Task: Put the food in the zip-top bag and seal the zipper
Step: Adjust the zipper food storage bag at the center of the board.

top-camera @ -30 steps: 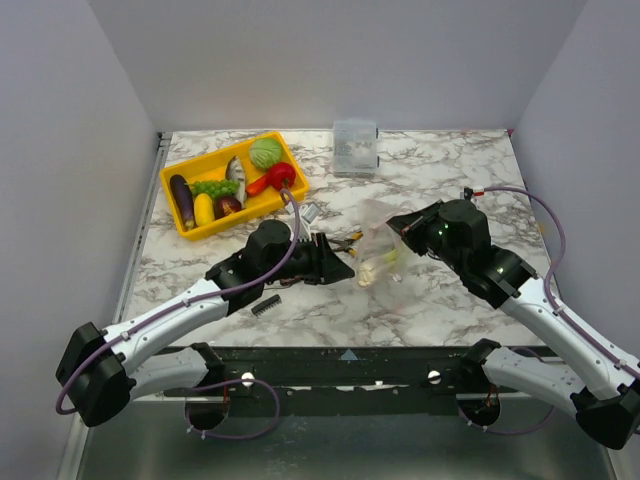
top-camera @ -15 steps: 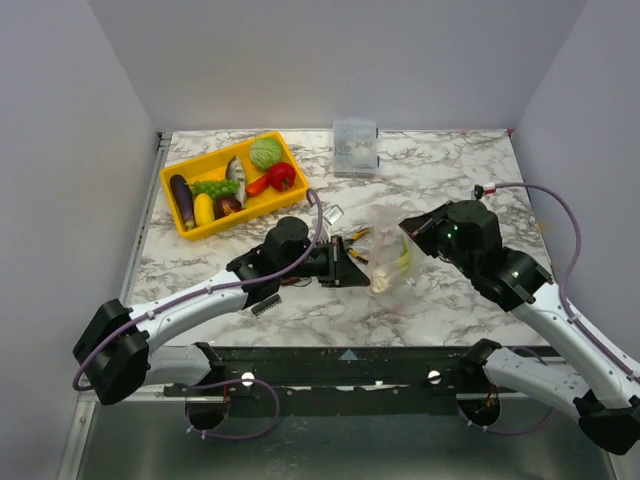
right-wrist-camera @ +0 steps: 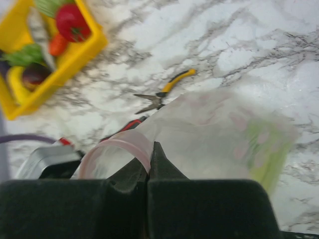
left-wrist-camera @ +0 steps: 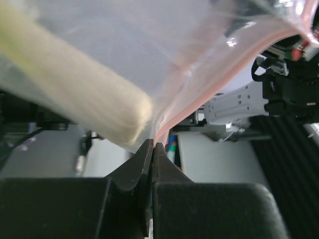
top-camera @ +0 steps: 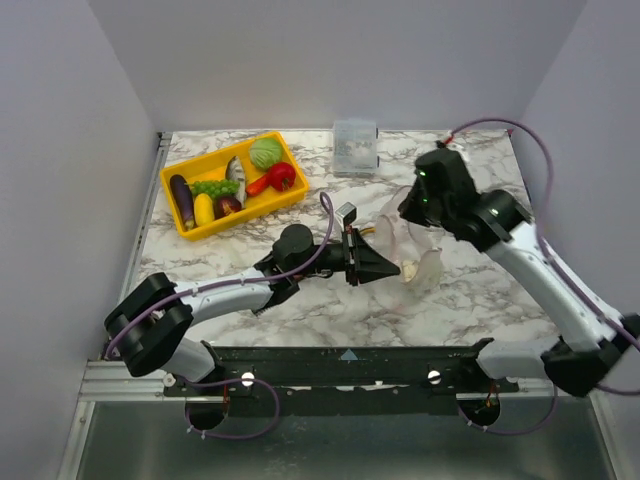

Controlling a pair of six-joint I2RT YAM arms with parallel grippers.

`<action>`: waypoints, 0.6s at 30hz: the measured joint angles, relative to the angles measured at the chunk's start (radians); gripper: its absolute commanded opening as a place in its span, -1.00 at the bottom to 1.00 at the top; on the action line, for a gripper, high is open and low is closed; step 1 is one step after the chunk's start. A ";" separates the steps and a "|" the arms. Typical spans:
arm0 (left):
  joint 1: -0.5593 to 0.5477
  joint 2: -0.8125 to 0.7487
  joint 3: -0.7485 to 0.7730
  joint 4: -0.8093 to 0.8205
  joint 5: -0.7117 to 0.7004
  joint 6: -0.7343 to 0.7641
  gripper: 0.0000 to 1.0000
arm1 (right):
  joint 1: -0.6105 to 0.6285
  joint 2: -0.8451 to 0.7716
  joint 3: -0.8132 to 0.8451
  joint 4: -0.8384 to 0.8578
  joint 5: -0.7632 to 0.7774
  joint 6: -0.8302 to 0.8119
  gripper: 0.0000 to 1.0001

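The clear zip-top bag (top-camera: pixel 412 245) hangs above the marble table between my two grippers. A pale green celery stalk (top-camera: pixel 410 270) lies inside it and fills the upper left of the left wrist view (left-wrist-camera: pixel 75 84). My left gripper (top-camera: pixel 376 266) is shut on the pinkish zipper (left-wrist-camera: pixel 219 74) at the bag's edge. My right gripper (top-camera: pixel 414 206) is shut on the zipper strip (right-wrist-camera: pixel 124 147), which curves round the open mouth. The other food stays in the yellow tray (top-camera: pixel 250 212): cabbage (top-camera: pixel 265 152), tomato (top-camera: pixel 281 176), eggplant (top-camera: pixel 181 200), grapes (top-camera: pixel 214 187).
A small clear box (top-camera: pixel 355 147) stands at the back centre. Yellow-handled pliers (right-wrist-camera: pixel 169 89) and a red-handled knife (right-wrist-camera: pixel 130 124) lie on the table below the bag. The yellow tray (right-wrist-camera: pixel 75 59) sits at the back left.
My left gripper reached right and shut on the bag's zipper edge. My right gripper turned with the bag, holding it off the table.
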State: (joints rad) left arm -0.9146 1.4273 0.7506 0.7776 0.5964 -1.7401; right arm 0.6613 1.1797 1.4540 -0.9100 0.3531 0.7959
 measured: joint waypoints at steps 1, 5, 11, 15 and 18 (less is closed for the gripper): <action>0.003 0.003 -0.013 0.022 -0.006 -0.019 -1.00 | 0.000 0.045 0.015 -0.012 0.002 -0.019 -0.99; 0.033 0.014 -0.074 0.096 -0.082 -0.192 -1.00 | -0.001 0.319 0.093 -0.034 0.024 -0.127 -0.99; 0.174 0.052 -0.154 0.119 -0.169 -0.298 -1.00 | -0.016 0.573 0.291 -0.059 -0.004 -0.260 -0.99; 0.307 0.030 -0.201 0.095 -0.197 -0.315 -1.00 | -0.020 0.619 0.391 -0.058 0.003 -0.315 -0.99; 0.356 -0.032 -0.214 0.011 -0.209 -0.286 -1.00 | -0.026 0.609 0.432 -0.056 0.002 -0.350 -0.99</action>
State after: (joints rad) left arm -0.5583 1.3952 0.5365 0.7891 0.3870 -2.0266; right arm 0.6357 1.7885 1.8862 -0.9665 0.3550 0.4458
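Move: Both hands already hold the mouth of the zipper bag, with the celery inside. The centre of the board lies about 18 cm ahead of the left hand, 11 cm to its left and 28 cm below; the pliers lie about 17 cm ahead and 6 cm left of that hand. From the right hand, the board centre is some 8 cm ahead, 15 cm left and 30 cm below, the pliers 5 cm ahead and 10 cm left. Still pinching the bag's mouth, both hands sweep 10–15 cm forward, left and down, the right rising last. ##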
